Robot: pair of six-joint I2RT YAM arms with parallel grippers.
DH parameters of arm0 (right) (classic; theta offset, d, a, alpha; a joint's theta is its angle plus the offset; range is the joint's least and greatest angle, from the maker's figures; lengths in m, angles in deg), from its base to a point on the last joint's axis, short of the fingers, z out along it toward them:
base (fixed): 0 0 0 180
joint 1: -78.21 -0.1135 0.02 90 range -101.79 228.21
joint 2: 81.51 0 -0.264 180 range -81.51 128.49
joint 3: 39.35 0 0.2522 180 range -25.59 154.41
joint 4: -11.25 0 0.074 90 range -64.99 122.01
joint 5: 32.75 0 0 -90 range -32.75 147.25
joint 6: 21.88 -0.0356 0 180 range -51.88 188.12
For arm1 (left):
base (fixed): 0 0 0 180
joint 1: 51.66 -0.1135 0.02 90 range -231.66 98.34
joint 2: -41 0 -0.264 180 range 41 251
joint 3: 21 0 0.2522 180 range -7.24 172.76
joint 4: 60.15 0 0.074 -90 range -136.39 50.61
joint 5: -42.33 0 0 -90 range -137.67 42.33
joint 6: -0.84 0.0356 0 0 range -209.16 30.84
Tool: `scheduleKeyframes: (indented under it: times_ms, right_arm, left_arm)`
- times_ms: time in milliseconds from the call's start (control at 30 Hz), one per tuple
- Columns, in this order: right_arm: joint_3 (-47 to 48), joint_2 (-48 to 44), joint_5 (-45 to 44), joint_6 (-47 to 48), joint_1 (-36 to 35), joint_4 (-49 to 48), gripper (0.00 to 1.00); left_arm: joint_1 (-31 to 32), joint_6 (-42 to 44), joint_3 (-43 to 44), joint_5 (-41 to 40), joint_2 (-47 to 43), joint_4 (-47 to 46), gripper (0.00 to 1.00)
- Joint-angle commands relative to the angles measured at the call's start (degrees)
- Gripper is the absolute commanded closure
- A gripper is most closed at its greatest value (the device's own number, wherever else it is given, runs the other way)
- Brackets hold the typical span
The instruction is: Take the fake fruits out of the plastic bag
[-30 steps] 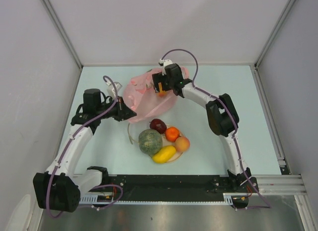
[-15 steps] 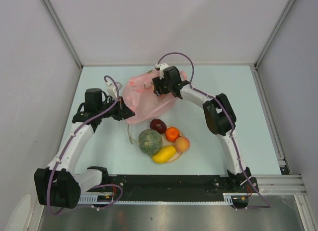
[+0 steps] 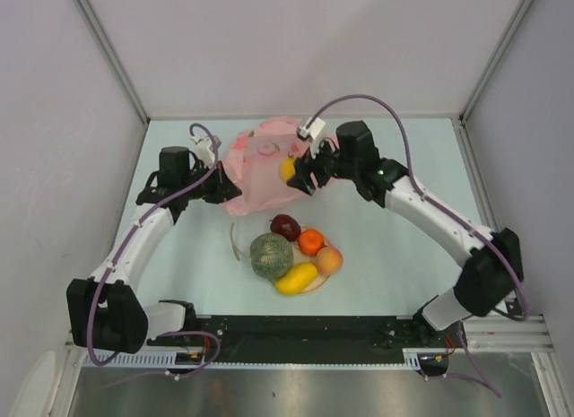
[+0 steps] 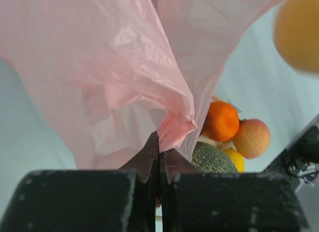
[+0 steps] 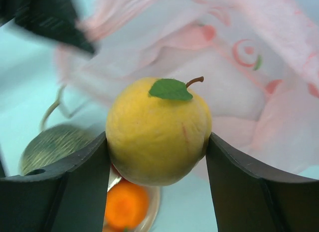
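The pink plastic bag (image 3: 256, 166) lies crumpled at the back of the table. My left gripper (image 3: 224, 188) is shut on a bunched fold of the bag (image 4: 169, 127). Above the bag, my right gripper (image 3: 298, 173) is shut on a round yellow fruit (image 3: 287, 169) with a green leaf and stem (image 5: 157, 132), held clear of the bag's mouth. On the plate (image 3: 235, 247) in front lie a netted melon (image 3: 271, 256), a dark red apple (image 3: 285, 226), an orange (image 3: 310, 242), a peach-coloured fruit (image 3: 329, 259) and a yellow oblong fruit (image 3: 296, 278).
Grey walls close the table in at the back and on both sides. The black rail (image 3: 305, 332) with the arm bases runs along the near edge. The plate of fruits sits between the two arms, just in front of the bag.
My right gripper has closed on the yellow fruit and lifted it out of the bag. The left gripper has kept its hold on the bag, shifting slightly towards the back of the table.
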Motion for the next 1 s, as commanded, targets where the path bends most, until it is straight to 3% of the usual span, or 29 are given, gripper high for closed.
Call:
scheduleKeyframes:
  times_ms: [0,267,500,967]
  right_arm:
    - [-8.62,-9.49,4.92,7.77,-4.15,9.47,0.62]
    - [-20.05,-16.71,4.48,19.36,-13.11,14.84,0.62]
    - [-21.29,-17.32,4.04,23.69,-16.11,16.87,0.61]
    - [-27.53,-18.30,0.44,20.53,-16.46,12.22,0.57]
  left_arm:
    - [0.79,1.45,4.78,-5.79,-1.17,-7.93,1.00]
    - [0.88,-0.30,14.10,-8.01,2.86,-11.05,1.00]
    - [0.88,-2.07,6.38,-8.63,-1.44,-10.70,1.00]
    - [0.71,-0.57,3.20,-8.71,-6.98,-8.77,1.00]
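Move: The right hand holds the yellow apple in the air. The peach beside the plate, where the apple is being taken, lies about 17 cm back, 9 to the right and 18 below. From that hand, the orange is 11 cm back and 5 right, the mango 23 back and 2 right, the melon 16 back and 3 left, all some 18 down. From the left hand, the bag's middle is roughly 18 cm ahead, 10 right and 12 below, the peach 14 back, 21 right and 14 below. Still gripping the yellow apple, the right hand sweeps it back about 20 cm and down some 13, away from the bag towards the peach and mango, swinging counter-clockwise about 30 degrees as its fingers tip further down; it slows in the second half. The left hand keeps its pinch on the bag's edge, rising and reaching forward while tilting up, then easing partly back and down before rising slightly again. ##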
